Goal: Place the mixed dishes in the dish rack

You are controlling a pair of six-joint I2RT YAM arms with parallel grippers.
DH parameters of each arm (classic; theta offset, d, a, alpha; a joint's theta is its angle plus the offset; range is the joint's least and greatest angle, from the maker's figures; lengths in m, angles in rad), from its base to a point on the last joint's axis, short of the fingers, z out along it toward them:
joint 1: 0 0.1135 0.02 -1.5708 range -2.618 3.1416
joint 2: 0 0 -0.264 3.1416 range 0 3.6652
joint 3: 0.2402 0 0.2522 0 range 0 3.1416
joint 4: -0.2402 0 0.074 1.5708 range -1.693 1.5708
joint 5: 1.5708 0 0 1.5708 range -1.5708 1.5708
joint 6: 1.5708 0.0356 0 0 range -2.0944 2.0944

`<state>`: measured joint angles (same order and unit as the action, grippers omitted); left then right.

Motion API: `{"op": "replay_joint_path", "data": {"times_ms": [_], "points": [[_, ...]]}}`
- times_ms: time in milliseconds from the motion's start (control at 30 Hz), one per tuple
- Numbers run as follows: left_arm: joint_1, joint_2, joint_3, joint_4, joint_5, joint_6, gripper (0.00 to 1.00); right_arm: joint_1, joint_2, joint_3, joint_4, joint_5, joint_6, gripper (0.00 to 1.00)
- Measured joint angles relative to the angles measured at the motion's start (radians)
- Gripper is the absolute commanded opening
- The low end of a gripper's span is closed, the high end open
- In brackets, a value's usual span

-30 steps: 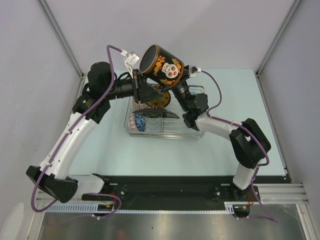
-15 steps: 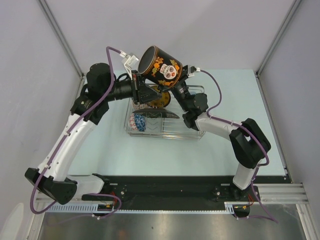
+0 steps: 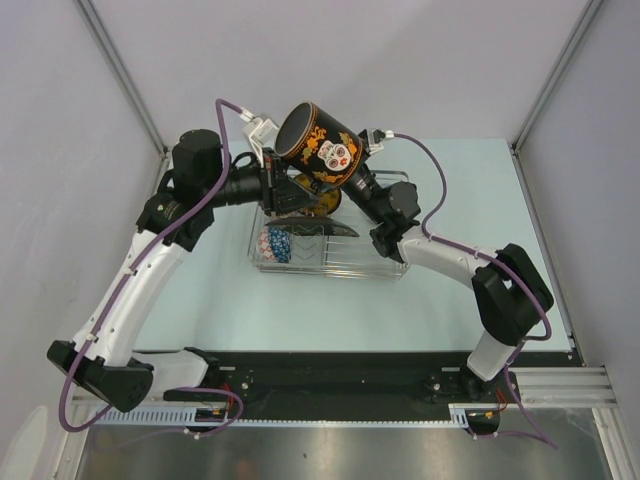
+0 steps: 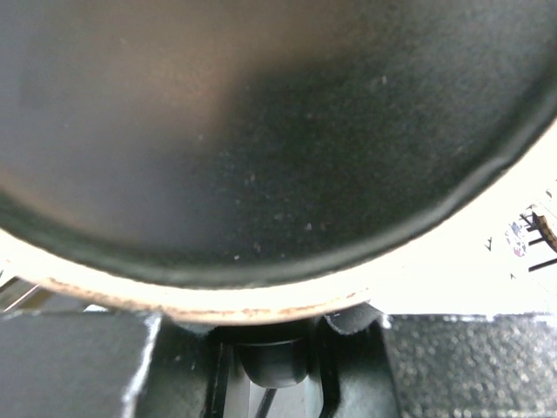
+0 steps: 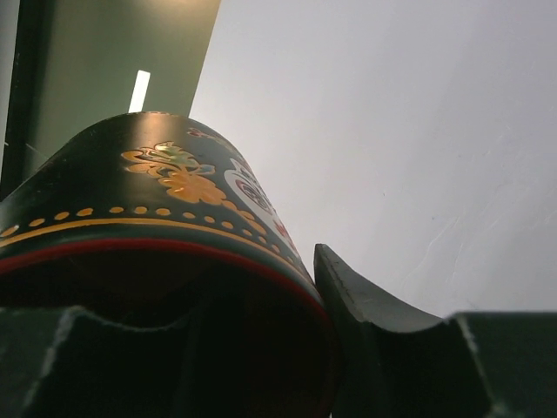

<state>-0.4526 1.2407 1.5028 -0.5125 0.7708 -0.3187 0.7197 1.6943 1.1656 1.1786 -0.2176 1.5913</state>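
Note:
The black mug (image 3: pixel 318 140) with skull and orange flower motifs and a red inside is held high above the silver wire dish rack (image 3: pixel 385 262). My right gripper (image 3: pixel 352 168) is opening at its rim: in the right wrist view one finger (image 5: pixel 374 322) lies outside the wall of the mug (image 5: pixel 174 183) and the other is inside. My left gripper (image 3: pixel 290 187) is closed on the mug's base, which fills the left wrist view (image 4: pixel 261 131). In the rack stand the dark plate (image 3: pixel 322 203) and a blue-patterned bowl (image 3: pixel 278 243). The light-blue cup is out of view.
The rack sits on the pale green table (image 3: pixel 470 200) at its middle back. Grey walls (image 3: pixel 60 150) close in on the left, right and back. A black rail (image 3: pixel 330 375) runs along the near edge by the arm bases.
The mug has tipped and shifted slightly left and down with my right gripper. My left gripper has closed on its base.

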Motion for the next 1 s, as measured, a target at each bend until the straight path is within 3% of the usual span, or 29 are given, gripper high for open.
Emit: {"op": "replay_joint_path", "data": {"times_ms": [233,467,1000], "points": [[0.015,0.001,0.001,-0.03,0.008,0.006,0.0,0.0,0.0,-0.008,0.0,-0.026,0.0,0.52],[0.069,0.036,0.061,-0.061,0.075,0.005,0.0,-0.002,-0.032,-0.055,-0.003,-0.039,0.004,0.56],[0.109,0.042,0.105,-0.054,0.07,0.005,0.0,-0.046,-0.117,-0.137,-0.041,-0.093,0.0,0.64]]}}
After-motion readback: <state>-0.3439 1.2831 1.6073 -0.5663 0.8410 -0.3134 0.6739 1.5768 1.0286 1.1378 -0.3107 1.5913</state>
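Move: The left hand still grips the mug's handle, the mug's body about 5 cm ahead of and 6 cm above its finger pads. The free right part of the dish rack lies roughly 13 cm ahead, 11 cm right and 32 cm below; the dark plate standing in the rack is some 10 cm ahead and 27 cm below, the yellow plate about 7 cm beyond it. From the right hand the mug's middle is about 2 cm ahead, 3 cm left and 4 cm above. The right fingers, already loosened around the mug's rim, open wider and come clear of it; after a slight start back and down, that hand draws off to the right and lower, about 3 cm in all. The left hand keeps its hold on the handle and, after a tiny dip, carries the mug left, up and forward by some 3 to 4 cm, away from the right hand, without turning. ##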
